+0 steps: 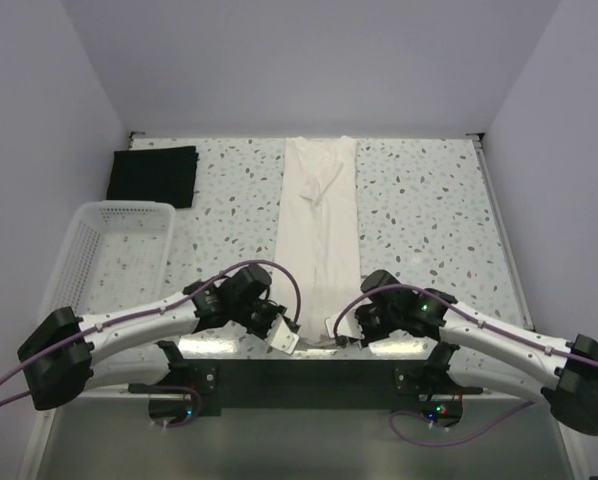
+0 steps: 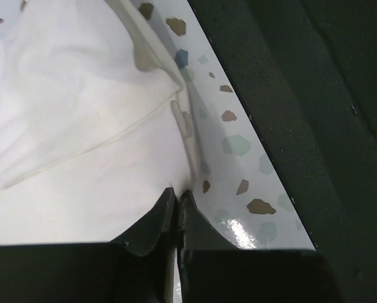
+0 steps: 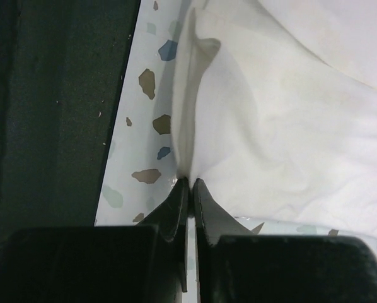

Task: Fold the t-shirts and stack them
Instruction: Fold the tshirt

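Observation:
The cream t-shirt (image 1: pixel 319 225) lies folded into a long narrow strip running from the table's far edge to the near edge. At the strip's near left corner my left gripper (image 1: pixel 289 340) is shut on the cream t-shirt (image 2: pixel 81 126), the cloth pinched between its tips (image 2: pixel 178 192). My right gripper (image 1: pixel 341 340) is shut on the near right corner of the cream t-shirt (image 3: pixel 283 113), and the fabric bunches up at its tips (image 3: pixel 190 182). The black t-shirt (image 1: pixel 153 175) lies folded flat at the far left of the table.
A white lattice basket (image 1: pixel 79 250) stands at the left side of the table. The speckled tabletop (image 1: pixel 429 200) ends at a dark strip (image 1: pixel 309 375) along the near edge, right beside both grippers. White walls enclose the table on three sides.

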Robot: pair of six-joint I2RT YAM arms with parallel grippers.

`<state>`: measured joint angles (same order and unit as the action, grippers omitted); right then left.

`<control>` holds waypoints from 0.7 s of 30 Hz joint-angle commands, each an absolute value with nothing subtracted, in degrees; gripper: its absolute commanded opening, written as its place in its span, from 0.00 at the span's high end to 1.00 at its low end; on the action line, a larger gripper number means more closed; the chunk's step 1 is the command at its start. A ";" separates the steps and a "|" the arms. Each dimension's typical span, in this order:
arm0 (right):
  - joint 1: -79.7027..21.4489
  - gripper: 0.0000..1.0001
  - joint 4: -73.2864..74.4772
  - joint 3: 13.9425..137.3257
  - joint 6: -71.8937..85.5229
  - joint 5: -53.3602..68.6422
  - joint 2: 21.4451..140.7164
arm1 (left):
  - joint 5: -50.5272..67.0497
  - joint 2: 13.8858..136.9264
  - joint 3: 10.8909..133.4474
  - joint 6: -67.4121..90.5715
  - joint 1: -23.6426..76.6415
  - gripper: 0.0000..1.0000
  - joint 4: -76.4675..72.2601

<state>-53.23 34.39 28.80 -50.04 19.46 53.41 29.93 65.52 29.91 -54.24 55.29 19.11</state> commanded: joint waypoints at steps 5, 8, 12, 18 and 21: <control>-46.24 1.00 35.51 37.70 -49.11 23.81 55.27 | 36.73 67.39 42.88 -56.41 47.04 1.00 27.31; -40.97 1.00 34.90 40.95 -53.07 25.57 59.39 | 37.53 70.74 47.10 -61.25 42.55 1.00 29.35; -35.25 1.00 33.14 45.87 -57.47 28.47 66.17 | 39.20 75.57 52.28 -66.26 38.50 1.00 30.58; -28.92 1.00 31.73 53.51 -63.36 31.37 75.57 | 40.69 86.20 60.72 -71.98 29.98 1.00 30.14; -26.37 1.00 32.17 57.91 -66.35 32.60 81.46 | 41.83 93.32 69.92 -74.09 26.81 1.00 32.16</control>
<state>-28.14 34.26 53.32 -60.80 28.12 78.22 38.74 89.60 62.28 -69.30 29.23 30.96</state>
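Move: The hands already hold the near hem of the long, narrow t-shirt at its two sides. Its far end lies roughly 50 cm ahead of both, about 8 cm to the left hand's right and 8 cm to the right hand's left, some 4 cm lower. The crumpled flap on the shirt lies about 36 cm ahead, equally centred between them. The black pad is some 38 cm ahead and 34 cm left of the left hand. Both hands, still pinching the hem, lift about 6 cm and sweep it forward 15–18 cm over the shirt. ##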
